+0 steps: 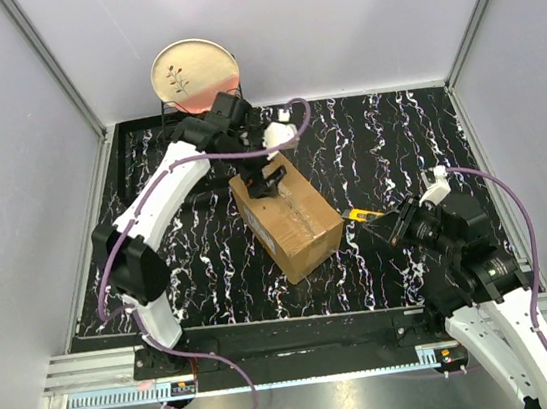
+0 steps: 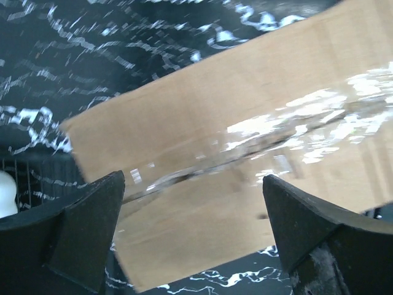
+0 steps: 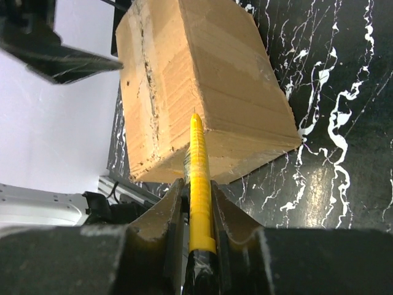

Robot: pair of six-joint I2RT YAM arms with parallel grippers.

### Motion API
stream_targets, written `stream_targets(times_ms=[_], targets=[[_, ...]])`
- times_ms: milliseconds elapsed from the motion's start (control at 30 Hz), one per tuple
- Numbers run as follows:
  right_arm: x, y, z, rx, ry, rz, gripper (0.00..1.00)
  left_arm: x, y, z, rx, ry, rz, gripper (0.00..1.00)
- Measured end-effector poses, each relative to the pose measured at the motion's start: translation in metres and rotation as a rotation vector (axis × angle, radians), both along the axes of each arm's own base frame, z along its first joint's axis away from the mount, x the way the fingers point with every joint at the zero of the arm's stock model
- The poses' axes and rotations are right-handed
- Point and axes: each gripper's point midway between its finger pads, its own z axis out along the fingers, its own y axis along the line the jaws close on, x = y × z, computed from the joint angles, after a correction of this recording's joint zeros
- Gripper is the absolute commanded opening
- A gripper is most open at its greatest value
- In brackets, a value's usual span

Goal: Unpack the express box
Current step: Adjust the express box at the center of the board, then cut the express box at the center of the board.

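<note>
The express box [image 1: 291, 220] is a brown cardboard carton lying at an angle in the middle of the table, its flaps closed under a shiny clear tape seam [image 2: 288, 126]. My left gripper [image 1: 268, 179] hovers over the box's far end. Its black fingers [image 2: 92, 227] stand wide open on either side of the carton top [image 2: 233, 123] and hold nothing. My right gripper [image 1: 397, 220] is just right of the box, shut on a yellow utility knife [image 1: 366, 216]. In the right wrist view the knife [image 3: 199, 178] points at the box's near edge [image 3: 202, 80], with its tip at or just short of the cardboard.
A round cream plate [image 1: 194, 72] with a pink patch stands on a black wire rack at the back left. White walls with metal frame posts enclose the black marbled table [image 1: 396, 138]. A metal rail [image 1: 291, 338] runs along the near edge.
</note>
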Motion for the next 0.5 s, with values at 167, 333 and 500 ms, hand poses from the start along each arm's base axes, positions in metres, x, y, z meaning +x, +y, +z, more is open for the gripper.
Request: stream_targets(times_ms=[167,333,500], targets=[[-0.003,0.0,-0.003,-0.006,0.012,0.007,0.0,-0.055,-0.029,0.028,-0.015,-0.077,-0.163,0.99],[-0.002,0.002,-0.015,0.031,0.072,-0.015,0.0,-0.08,-0.039,0.027,0.04,-0.217,-0.309,0.99],[0.001,0.004,-0.017,0.083,0.085,-0.035,0.0,-0.091,-0.041,-0.009,0.147,-0.326,-0.451,0.99]])
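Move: The express box lies beneath the left hand, its middle about 5 cm back, 4 cm to the right and 13 cm below; the hand hovers over the box's far-left part. The white bowl in the rack is some 16 cm ahead of this hand, 5 cm left and 16 cm lower, and the yellow knife about 9 cm back and 16 cm right, 2 cm lower. From the right hand the box's middle is about 4 cm ahead, 17 cm left and 14 cm down. Over the express box's taped top, the left hand sweeps back some 9 cm and 4 cm to the right, away from the rack and towards the box's near end, arching up about 3 cm before sinking again. Its fingers stay wide open while it turns clockwise some 25 degrees and tilts. The right hand keeps the yellow knife pinched beside the box, only sinking slightly. ##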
